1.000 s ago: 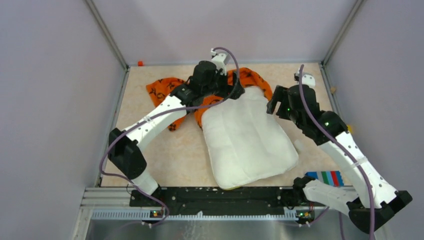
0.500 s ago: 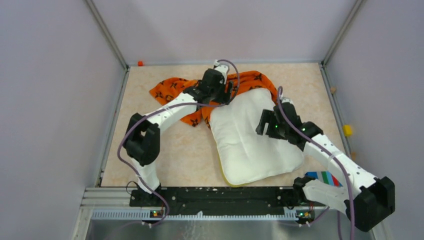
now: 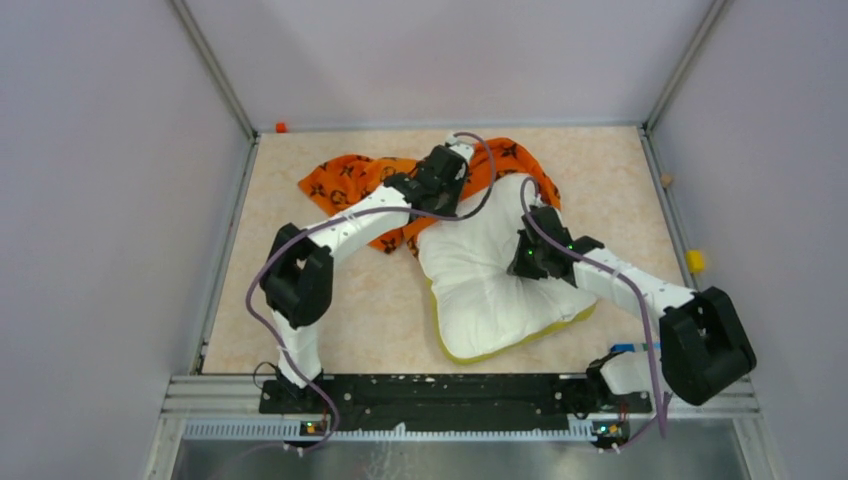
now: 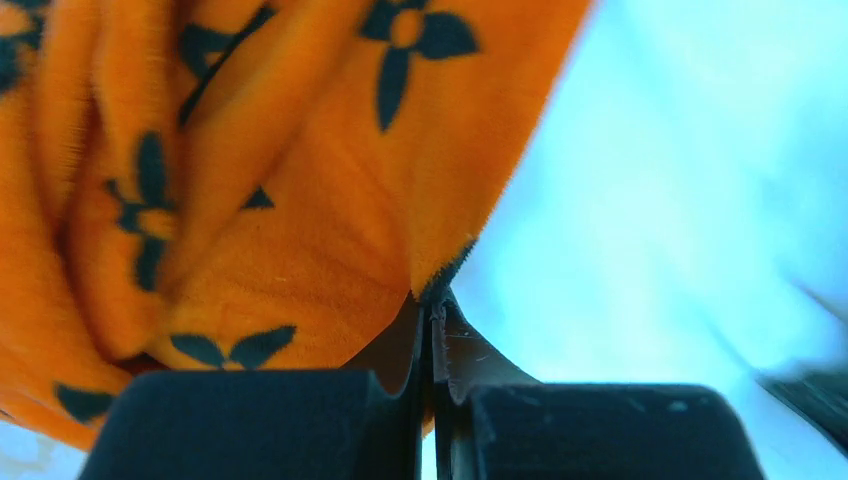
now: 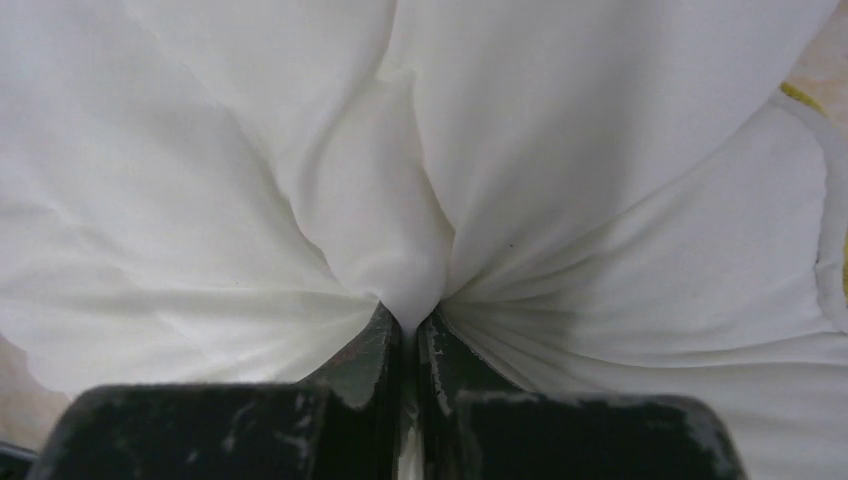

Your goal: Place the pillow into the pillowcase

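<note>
The white pillow (image 3: pixel 490 275) with yellow trim lies in the middle of the table, its far end against the orange pillowcase (image 3: pixel 350 180) with black motifs. My left gripper (image 3: pixel 452 192) sits at the pillowcase's edge beside the pillow. In the left wrist view it (image 4: pixel 433 310) is shut on the pillowcase's (image 4: pixel 280 200) hem, the pillow (image 4: pixel 660 200) pale on the right. My right gripper (image 3: pixel 528 262) presses into the pillow's right side. The right wrist view shows that gripper (image 5: pixel 408 325) shut on a pinched fold of pillow (image 5: pixel 400 150) fabric.
A small orange block (image 3: pixel 281 127) lies at the far left corner. A yellow block (image 3: pixel 694 261) sits by the right wall. A striped coloured object (image 3: pixel 625 349) rests near the right arm's base. Grey walls enclose the table on three sides.
Both grippers have closed, the left on the pillowcase hem and the right on the pillow. The right arm dropped onto the pillow, which now bunches and has shifted slightly left.
</note>
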Robot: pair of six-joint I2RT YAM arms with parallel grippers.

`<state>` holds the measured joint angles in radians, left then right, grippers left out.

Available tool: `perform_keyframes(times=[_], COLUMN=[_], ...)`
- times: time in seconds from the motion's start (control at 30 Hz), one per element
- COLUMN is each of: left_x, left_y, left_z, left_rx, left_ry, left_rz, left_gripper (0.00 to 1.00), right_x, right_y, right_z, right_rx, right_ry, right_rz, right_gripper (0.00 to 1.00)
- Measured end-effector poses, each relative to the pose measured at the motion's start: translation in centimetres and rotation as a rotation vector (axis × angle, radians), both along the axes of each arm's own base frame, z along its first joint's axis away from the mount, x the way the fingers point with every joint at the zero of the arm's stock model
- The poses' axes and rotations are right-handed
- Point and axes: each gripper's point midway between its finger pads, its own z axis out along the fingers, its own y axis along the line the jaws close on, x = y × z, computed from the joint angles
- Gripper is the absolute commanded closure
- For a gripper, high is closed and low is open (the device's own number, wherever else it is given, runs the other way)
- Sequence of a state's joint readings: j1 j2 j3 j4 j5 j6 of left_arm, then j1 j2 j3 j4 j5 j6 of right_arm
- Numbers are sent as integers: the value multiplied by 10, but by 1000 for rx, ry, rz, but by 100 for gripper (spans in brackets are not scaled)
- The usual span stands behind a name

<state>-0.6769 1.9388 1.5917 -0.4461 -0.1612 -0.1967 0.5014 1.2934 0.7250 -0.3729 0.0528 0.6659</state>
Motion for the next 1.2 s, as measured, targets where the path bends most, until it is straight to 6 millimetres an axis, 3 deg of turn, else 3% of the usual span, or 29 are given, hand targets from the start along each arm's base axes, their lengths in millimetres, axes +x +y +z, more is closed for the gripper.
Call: perform_keyframes(times=[0.2, 0.27, 0.37, 0.47, 0.5, 0.6, 0.63, 0.77, 0.9, 1.0, 1.1, 1.2], left_x=[-81, -101, -115, -118, -120, -135, -140, -156, -149, -125, -87, -41], left_y=[-41, -38, -20, -2, 3, 12, 13, 16, 14, 8, 0, -7], left_z=[79, 103, 115, 97, 85, 46, 37, 16, 21, 36, 57, 76], left_rx=[-137, -192, -238, -240, -230, -189, -182, -173, -185, -192, -185, -168], left_ry=[-10, -21, -20, 37, 68, 183, 213, 288, 273, 203, 87, -38], left_rz=[-163, -182, -154, -98, -79, -47, -47, -42, -23, 10, 54, 116], left_gripper=[100, 100, 100, 100, 100, 98, 94, 72, 39, 21, 19, 20], right_x=[42, 56, 71, 77, 78, 76, 74, 74, 78, 86, 86, 70], right_y=[21, 25, 29, 32, 33, 33, 30, 16, -16, -52, -82, -99], right_z=[25, 33, 42, 48, 49, 49, 49, 71, 103, 116, 103, 66], right_rx=[-7, -7, -2, 12, 17, 15, 6, -10, -21, -39, -64, -94], right_ry=[-29, -46, -67, -89, -94, -93, -95, -152, -235, -275, -261, -182], right_rz=[19, 20, 20, 25, 29, 39, 41, 19, -54, -153, -234, -268], right_gripper=[100, 100, 100, 100, 93, 49, 40, 27, 25, 24, 23, 23])
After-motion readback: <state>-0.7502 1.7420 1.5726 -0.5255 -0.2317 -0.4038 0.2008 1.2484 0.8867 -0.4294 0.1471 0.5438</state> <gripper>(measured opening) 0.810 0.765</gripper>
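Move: The left hand pinches the pillowcase's edge, with the pillow's middle about 12 cm back from it, 11 cm to its right and 6 cm lower. The pillowcase's far strip lies some 12 cm ahead and 14 cm right of it; the pillowcase's left bunch is 4 cm ahead, 20 cm left. The right hand pinches the pillow's top, its middle about 3 cm left and 4 cm below; the far strip is roughly 24 cm ahead, 2 cm left. Still pinching the pillowcase's edge, the left hand pulls it back about 15 cm, arching up and then down beside the pillow, opens there, and returns forward and up. The right hand keeps its pinch and shoves the pillow forward about 8 cm with some lift, lets go, then swings up and right some 13 cm, open, and sinks towards the pillow's right edge. ##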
